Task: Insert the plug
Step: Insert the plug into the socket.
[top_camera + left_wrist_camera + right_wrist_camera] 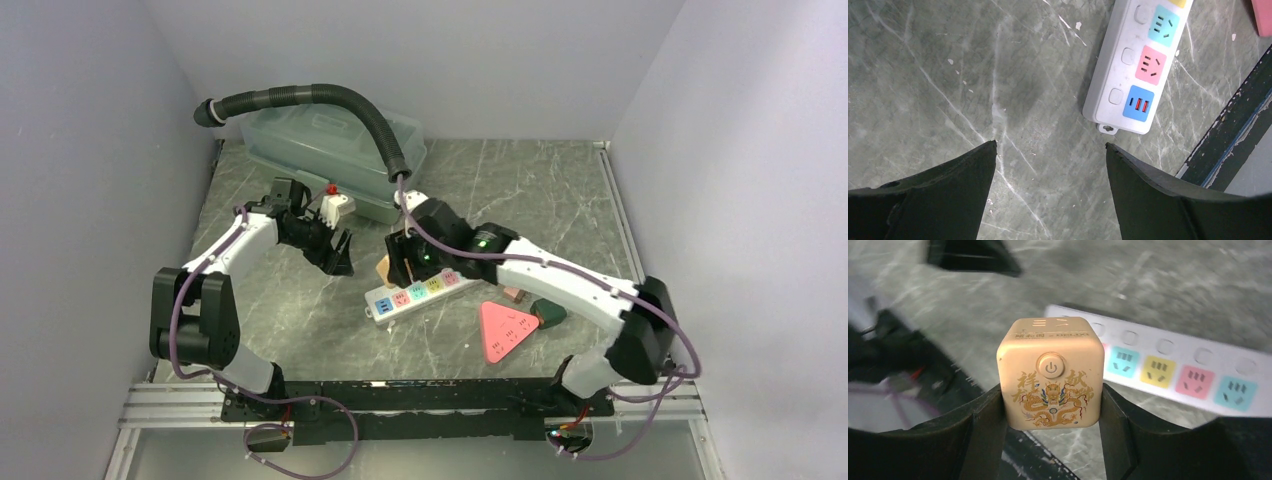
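A peach cube plug (1050, 372) with a gold dragon print and a power button sits between my right gripper's (1050, 395) fingers, which are shut on its two sides. It hangs above the left end of a white power strip (1188, 375) with coloured sockets. From above, the plug (385, 270) and right gripper (400, 262) hover at the strip's (420, 292) left end. My left gripper (338, 258) is open and empty, just left of the strip. In its wrist view, the left gripper (1050, 147) frames bare table, with the strip's blue USB end (1128, 75) ahead.
A clear plastic bin (300, 140) with a black hose (330, 97) over it stands at the back. The white camera mount on my left wrist is near the bin. A pink triangle (503, 328) and a dark green piece (548, 312) lie right of the strip.
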Tool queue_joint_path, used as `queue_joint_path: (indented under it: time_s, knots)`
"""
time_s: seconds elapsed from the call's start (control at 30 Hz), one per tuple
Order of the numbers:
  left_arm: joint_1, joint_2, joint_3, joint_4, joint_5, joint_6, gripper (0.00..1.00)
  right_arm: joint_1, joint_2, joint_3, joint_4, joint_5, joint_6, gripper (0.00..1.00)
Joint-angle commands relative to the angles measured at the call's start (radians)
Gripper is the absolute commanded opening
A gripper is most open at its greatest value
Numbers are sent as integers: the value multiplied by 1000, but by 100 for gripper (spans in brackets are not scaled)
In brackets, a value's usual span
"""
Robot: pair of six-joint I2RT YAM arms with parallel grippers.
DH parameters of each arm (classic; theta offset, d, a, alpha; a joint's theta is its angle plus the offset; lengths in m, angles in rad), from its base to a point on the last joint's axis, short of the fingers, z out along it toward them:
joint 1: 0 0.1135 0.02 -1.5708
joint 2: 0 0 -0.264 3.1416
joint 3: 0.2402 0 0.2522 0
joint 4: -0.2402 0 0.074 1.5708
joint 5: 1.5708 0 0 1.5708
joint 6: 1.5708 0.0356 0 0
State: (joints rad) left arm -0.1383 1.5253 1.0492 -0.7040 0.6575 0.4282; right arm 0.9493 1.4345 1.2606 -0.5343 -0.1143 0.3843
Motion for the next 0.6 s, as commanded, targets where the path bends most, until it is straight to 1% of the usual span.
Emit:
queue_joint_path:
  time_s: [0.0, 0.17, 0.4, 0.57]
  knots:
    - [11, 19, 19, -11, 18, 11, 84, 78, 79, 55, -168, 397, 200, 0]
    - [12, 9, 9, -12, 14, 12, 84, 122, 157, 57, -197, 504, 271, 0]
    - [14, 5, 12, -17, 0, 18, 85, 156, 182, 23, -146, 516, 317, 0]
    - [14, 2, 11, -18, -2, 18, 89, 172, 199, 10, -111, 538, 316, 0]
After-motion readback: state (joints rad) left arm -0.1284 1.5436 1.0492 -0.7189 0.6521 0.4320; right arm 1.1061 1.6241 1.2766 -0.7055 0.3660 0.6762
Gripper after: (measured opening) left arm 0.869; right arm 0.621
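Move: The power strip's pink socket next to its blue USB panel lies about 4 cm ahead of the right hand, which holds the plug cube, some 1 cm to its right and roughly 17 cm below. At that same level, the blue panel is 2 cm ahead and 2 cm left, and the first teal socket 5 cm ahead and 4 cm right. From the idle left hand the pink socket lies about 4 cm back, 12 cm right and 8 cm below. The plug cube, still gripped in the right fingers, is brought down about 8 cm towards the power strip and some 2 cm to the right, most of it quickly, before the hand all but stops above the strip. On the way the wrist swings clockwise and tips its left side down, around 20 degrees each, so the fingers point more steeply down; they keep their hold. ##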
